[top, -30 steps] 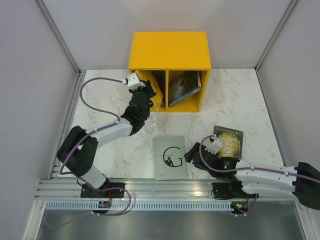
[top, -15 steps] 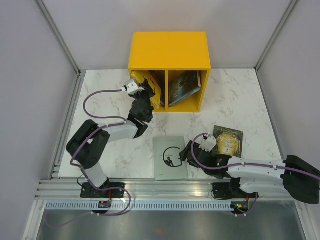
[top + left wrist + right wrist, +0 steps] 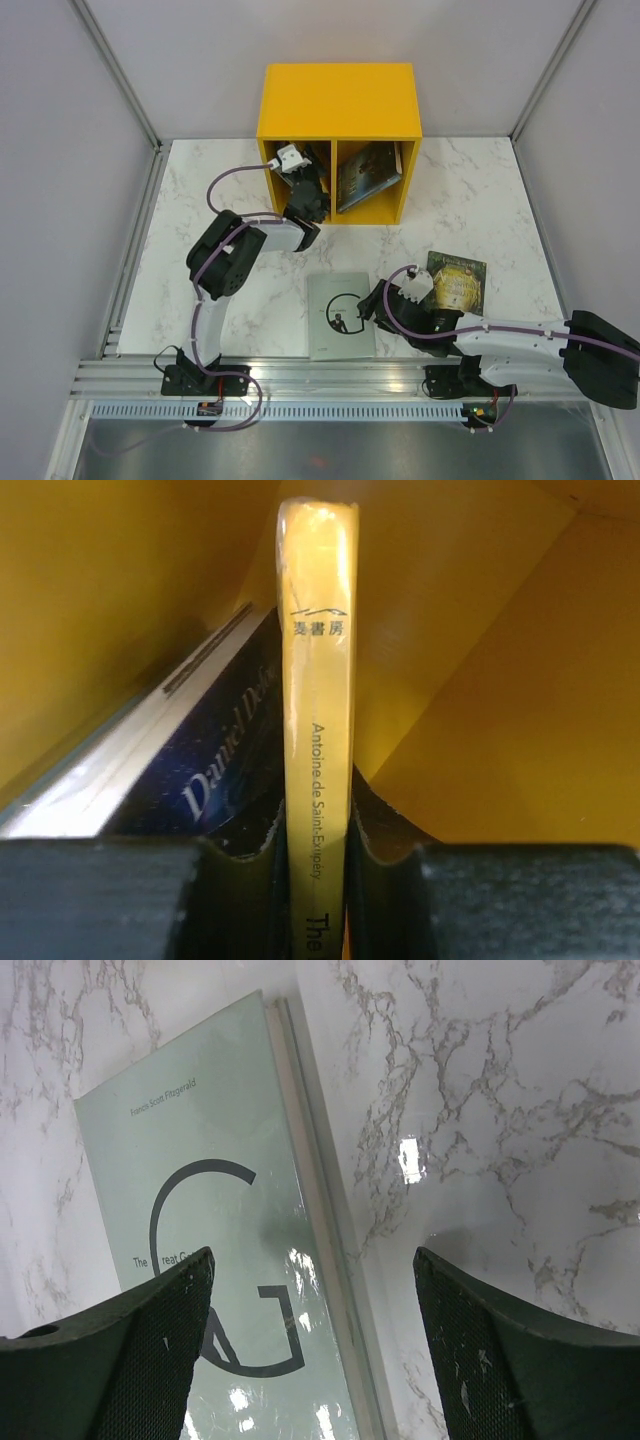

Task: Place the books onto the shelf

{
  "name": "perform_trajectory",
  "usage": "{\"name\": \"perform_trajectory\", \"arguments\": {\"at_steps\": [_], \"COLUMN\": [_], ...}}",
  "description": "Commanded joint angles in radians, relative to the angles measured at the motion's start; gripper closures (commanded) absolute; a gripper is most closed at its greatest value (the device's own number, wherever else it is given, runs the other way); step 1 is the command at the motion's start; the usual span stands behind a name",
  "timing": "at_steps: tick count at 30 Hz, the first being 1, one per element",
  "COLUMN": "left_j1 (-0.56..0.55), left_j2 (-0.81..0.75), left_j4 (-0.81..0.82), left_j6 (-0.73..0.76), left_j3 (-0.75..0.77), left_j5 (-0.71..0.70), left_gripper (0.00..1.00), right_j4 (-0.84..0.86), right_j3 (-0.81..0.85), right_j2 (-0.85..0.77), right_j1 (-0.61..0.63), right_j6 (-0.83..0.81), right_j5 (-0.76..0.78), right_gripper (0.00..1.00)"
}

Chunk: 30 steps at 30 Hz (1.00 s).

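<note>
The yellow shelf (image 3: 340, 100) stands at the back of the table. My left gripper (image 3: 300, 178) reaches into its left compartment, shut on a yellow book (image 3: 318, 710) held upright by the spine. Left of that book a dark blue book (image 3: 215, 765) leans on the compartment wall. Another dark book (image 3: 366, 174) leans in the right compartment. A pale blue book (image 3: 340, 315) with a black outline lies flat on the table. My right gripper (image 3: 372, 303) hangs open over its right edge (image 3: 300, 1190), one finger (image 3: 130, 1350) over the cover, the other (image 3: 520, 1360) over the marble. A dark green book (image 3: 457, 283) lies further right.
The shelf's divider (image 3: 331, 180) and yellow inner wall (image 3: 500, 730) lie close to the right of the held book. Grey walls enclose the marble table (image 3: 200, 200). An aluminium rail (image 3: 320, 380) runs along the near edge by the arm bases.
My left arm has swung right and carried the yellow book deeper into the shelf's left compartment. My right gripper has barely moved at the pale book's edge.
</note>
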Motion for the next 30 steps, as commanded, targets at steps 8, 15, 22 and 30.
{"name": "perform_trajectory", "arguments": {"at_steps": [8, 15, 22, 30], "left_j1": [0.014, 0.004, 0.008, 0.021], "left_j2": [-0.028, -0.200, -0.498, -0.771], "left_j4": [0.400, 0.308, -0.325, -0.686], "left_j6": [-0.007, -0.061, -0.248, -0.233], "left_j3": [-0.140, -0.373, -0.426, -0.473], "left_j5": [-0.047, 0.025, 0.194, 0.354], "left_gripper": [0.34, 0.07, 0.00, 0.00], "right_j4": [0.081, 0.083, 0.080, 0.069], "right_j3": [-0.040, -0.073, -0.093, -0.098], "right_j2": [0.024, -0.028, -0.054, -0.078], "right_j1": [-0.015, -0.013, -0.015, -0.015], "right_j6": [-0.011, 0.002, 0.017, 0.020], "right_j5": [-0.040, -0.038, -0.040, -0.049], "right_gripper": [0.16, 0.16, 0.16, 0.17]}}
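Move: The left hand is just inside the shelf's left compartment, still pinching the upright yellow book by its spine; the book's middle lies about 7 cm straight ahead and 5 cm below. The Daniel Defoe book stands roughly 5 cm left and 8 cm ahead, the divider about 5 cm right and 7 cm ahead, and the dark book in the right compartment some 12 cm right and 7 cm ahead. From the right hand the yellow book is about 32 cm ahead, 17 cm left and 11 cm higher. The left fingers spread from their pinch to fully open, letting go of the yellow book's spine, and as they open the hand starts straight back out of the left compartment. It withdraws about 11 cm towards the robot, rising some 4 cm overall with a small dip midway and drifting left near the end, while the wrist swings about 15 degrees clockwise, leaving the open fingers clear in front of the shelf. ##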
